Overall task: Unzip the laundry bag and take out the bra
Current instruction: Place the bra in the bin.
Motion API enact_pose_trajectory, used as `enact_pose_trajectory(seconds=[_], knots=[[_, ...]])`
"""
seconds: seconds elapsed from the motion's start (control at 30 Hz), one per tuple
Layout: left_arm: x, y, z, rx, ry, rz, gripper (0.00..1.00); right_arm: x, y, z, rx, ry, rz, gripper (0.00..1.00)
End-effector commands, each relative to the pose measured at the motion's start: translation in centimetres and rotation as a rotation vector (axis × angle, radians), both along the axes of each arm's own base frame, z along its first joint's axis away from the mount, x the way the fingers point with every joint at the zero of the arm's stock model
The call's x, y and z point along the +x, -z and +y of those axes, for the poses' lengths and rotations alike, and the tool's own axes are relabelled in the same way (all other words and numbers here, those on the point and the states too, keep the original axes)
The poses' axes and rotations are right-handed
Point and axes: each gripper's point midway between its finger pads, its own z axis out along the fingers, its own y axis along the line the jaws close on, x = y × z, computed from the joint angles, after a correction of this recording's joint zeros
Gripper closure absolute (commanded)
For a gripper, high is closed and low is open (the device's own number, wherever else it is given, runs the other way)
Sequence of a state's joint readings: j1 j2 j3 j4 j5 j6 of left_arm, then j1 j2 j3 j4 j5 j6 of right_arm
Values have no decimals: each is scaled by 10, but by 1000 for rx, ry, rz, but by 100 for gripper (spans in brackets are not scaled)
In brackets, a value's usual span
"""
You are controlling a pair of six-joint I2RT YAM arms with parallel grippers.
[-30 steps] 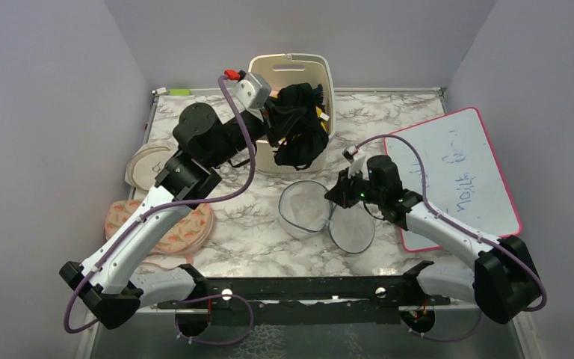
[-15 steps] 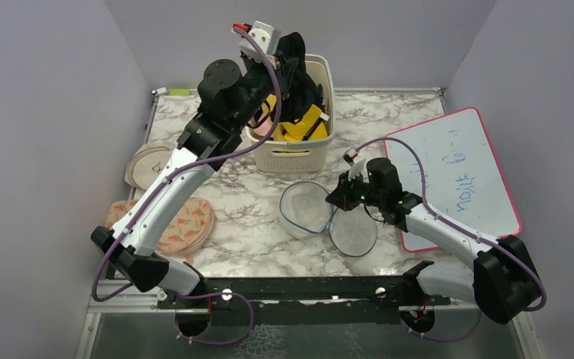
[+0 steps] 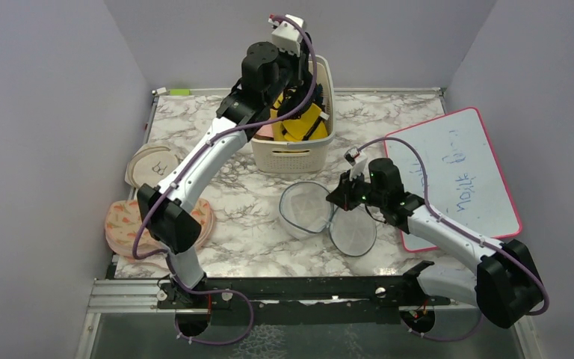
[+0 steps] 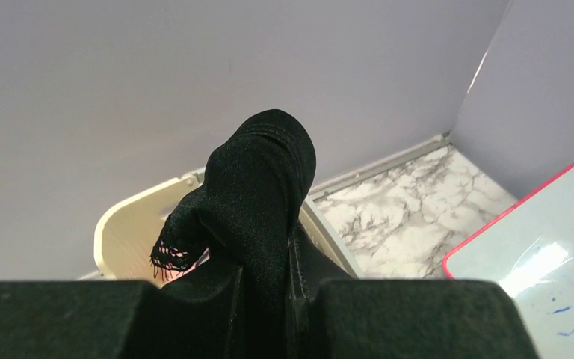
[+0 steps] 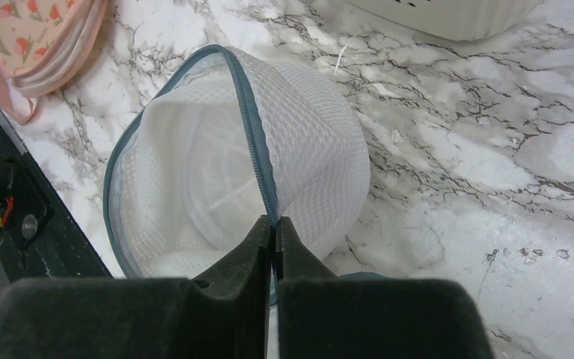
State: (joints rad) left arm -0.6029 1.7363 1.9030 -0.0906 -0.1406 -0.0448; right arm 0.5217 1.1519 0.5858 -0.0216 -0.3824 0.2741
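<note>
The laundry bag lies open on the marble table, its white mesh lid folded out to the right. My right gripper is shut on its dark zip rim; in the right wrist view the fingers pinch the trim of the bag, whose inside looks empty. My left gripper is raised above the cream basket and shut on the black bra. In the left wrist view the bra bunches up between my left gripper's jaws.
The basket holds a yellow cloth and a pink cloth. A pink-framed whiteboard lies at the right. A flat beige pouch and a floral pouch lie at the left. Purple walls enclose the table.
My left arm has swung forward and to the right, carrying the bra from the basket's front to above its back. The right gripper and bag have not moved.
</note>
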Motion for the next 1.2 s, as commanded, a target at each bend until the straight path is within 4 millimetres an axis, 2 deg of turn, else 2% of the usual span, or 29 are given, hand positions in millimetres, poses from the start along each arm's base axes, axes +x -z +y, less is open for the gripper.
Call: enact_pose_trajectory(seconds=[0.0,0.13,0.27,0.4,0.43,0.57,0.77,0.8,0.87,0.93,1.0,1.1,1.17], knots=[[19,44,-13,-10,32,105,100,6,-9,-2,6,12,-51,99],[22,111,-25,-49,98,281,100,5,-11,-3,8,16,-53,99],[18,175,-19,-145,132,466,100,3,-13,-1,19,7,-50,99],[11,217,-4,-266,169,608,100,4,-13,1,24,-1,-46,99],[9,223,0,-284,164,623,96,4,-13,2,25,-4,-44,99],[3,225,5,-287,173,616,71,5,-10,6,22,-24,-31,99],[-7,210,10,-264,187,573,52,7,-9,9,24,-29,-14,99],[-9,206,12,-258,184,561,45,7,-9,9,23,-30,-14,99],[-13,198,19,-236,168,541,22,8,-8,10,23,-33,-11,99],[-18,185,28,-206,141,513,5,8,-8,10,19,-34,-5,99],[-24,176,40,-168,109,489,1,10,-9,8,9,-20,1,95],[-39,171,59,-113,62,463,1,14,-15,7,4,4,-10,80],[-52,168,70,-85,43,451,1,19,-18,5,-1,28,-13,76]])
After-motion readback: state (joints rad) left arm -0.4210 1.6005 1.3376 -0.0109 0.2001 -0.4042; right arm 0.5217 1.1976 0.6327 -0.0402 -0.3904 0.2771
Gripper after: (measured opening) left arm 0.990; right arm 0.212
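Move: My left hand, still gripping the black bra, is high over the laundry bin, whose middle lies almost straight beneath, about 33 cm down and 2 cm left. The yellow cloth in it is some 28 cm below and 3 cm back. From my right hand, shut on the mesh bag's zip edge, the bin is 22 cm ahead, 9 cm left, about level; the bag's middle is 6 cm left, 1 cm back, 7 cm below. I plunge my left hand about 27 cm down into the bin with the bra, tipping the fingers some 40 degrees further down. From near the bottom on I open them wide and let the bra go, then lift some 9 cm, drawing slightly back towards me. My right hand stays at the laundry bag, its fingers starting to part around the zip edge only at the end. ##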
